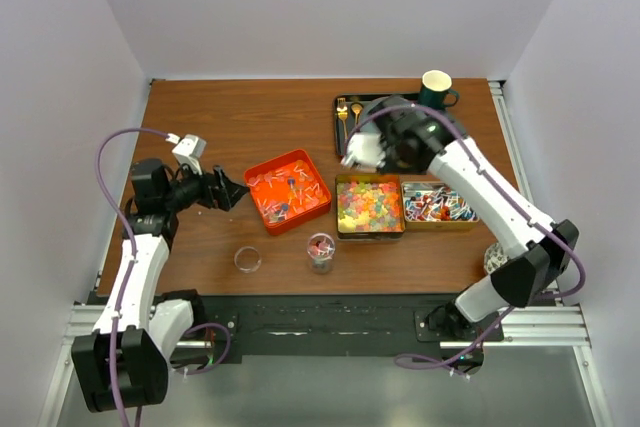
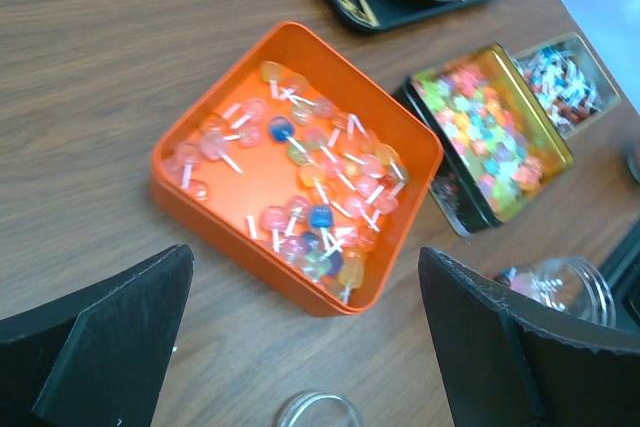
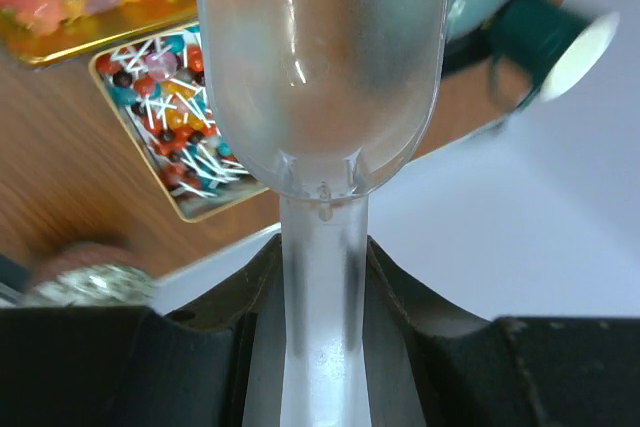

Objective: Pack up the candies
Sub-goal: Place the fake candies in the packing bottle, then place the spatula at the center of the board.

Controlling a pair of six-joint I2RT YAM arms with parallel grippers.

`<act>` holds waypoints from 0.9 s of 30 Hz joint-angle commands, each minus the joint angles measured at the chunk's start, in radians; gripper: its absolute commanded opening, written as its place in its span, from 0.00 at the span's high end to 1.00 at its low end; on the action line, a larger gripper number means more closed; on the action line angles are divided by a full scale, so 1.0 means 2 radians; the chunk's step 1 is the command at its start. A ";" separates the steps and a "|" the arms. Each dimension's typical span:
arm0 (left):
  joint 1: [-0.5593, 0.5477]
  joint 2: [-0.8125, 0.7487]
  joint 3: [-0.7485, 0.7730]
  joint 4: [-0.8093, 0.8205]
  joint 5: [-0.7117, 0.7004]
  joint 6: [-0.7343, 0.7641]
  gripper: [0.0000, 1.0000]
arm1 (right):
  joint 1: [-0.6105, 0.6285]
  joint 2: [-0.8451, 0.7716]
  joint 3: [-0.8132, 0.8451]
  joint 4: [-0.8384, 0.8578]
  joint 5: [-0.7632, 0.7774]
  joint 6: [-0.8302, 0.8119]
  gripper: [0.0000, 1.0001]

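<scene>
The candies lie in open containers: glossy gummy bits fill a gold tin, and red, teal and brown lollipops fill a second tin to its right. An orange tray holds small lollipops. A small glass jar with some candies stands in front of the tins. My right gripper is shut on the handle of a clear plastic scoop, raised just behind the gummy tin. Left of the orange tray, my left gripper is open and holds nothing.
A round clear glass piece sits on the table left of the jar. At the back lie a black tray with gold cutlery and a dark green cup. A glittery ball rests at the right front edge.
</scene>
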 commanded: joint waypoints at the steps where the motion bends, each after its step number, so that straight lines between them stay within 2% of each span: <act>1: -0.018 0.011 0.016 0.015 0.035 0.011 0.00 | -0.100 0.000 0.004 0.059 -0.071 0.126 1.00; 5: -0.038 0.016 0.030 0.004 0.039 0.010 0.00 | -0.206 -0.002 -0.028 0.120 -0.083 0.200 1.00; 7: -0.050 0.016 0.039 -0.017 0.046 0.057 0.00 | -0.240 0.008 -0.038 0.150 -0.092 0.221 1.00; 8: -0.063 0.015 0.051 -0.053 0.044 0.087 0.00 | -0.272 0.016 -0.040 0.156 -0.098 0.227 1.00; 11: -0.096 0.008 0.064 -0.112 0.046 0.200 0.00 | -0.328 0.056 -0.031 0.165 -0.113 0.251 1.00; 14: -0.099 -0.002 0.064 -0.150 0.048 0.269 0.00 | -0.381 0.101 -0.023 0.179 -0.124 0.265 1.00; 19: -0.100 0.032 0.088 -0.198 0.017 0.307 0.00 | -0.415 0.156 -0.026 0.219 -0.113 0.264 1.00; 22: -0.100 0.067 0.117 -0.263 0.010 0.380 0.00 | -0.427 0.188 -0.039 0.252 -0.102 0.249 1.00; 23: -0.100 0.071 0.122 -0.279 0.007 0.425 0.00 | -0.430 0.196 -0.042 0.264 -0.101 0.239 1.00; 27: -0.100 0.061 0.115 -0.343 -0.009 0.550 0.00 | -0.438 0.241 -0.042 0.281 -0.104 0.228 0.99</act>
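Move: From the right gripper, which holds the clear scoop, the bare table by the right edge lies about 26 cm right, 9 ahead and 24 below. The lollipop box is level ahead, 9 cm right; the plate tray 21 cm ahead, 3 left; the mug 30 cm ahead, 13 right. From the left gripper, the clear round lid is some 12 cm back, 6 right and 17 below; the orange tray 6 ahead, 17 right; the packing bottle 11 back, 27 right. Swing the right gripper about 25 cm to the right and some 9 forward, past the lollipop box, dropping 18 cm steeply towards the bare right edge; turn it some 70 degrees clockwise and keep the scoop pinched. Meanwhile ease the open left gripper right and back, then down towards the clear lid, about 4 cm each way, turning clockwise and rolling its left side up. ##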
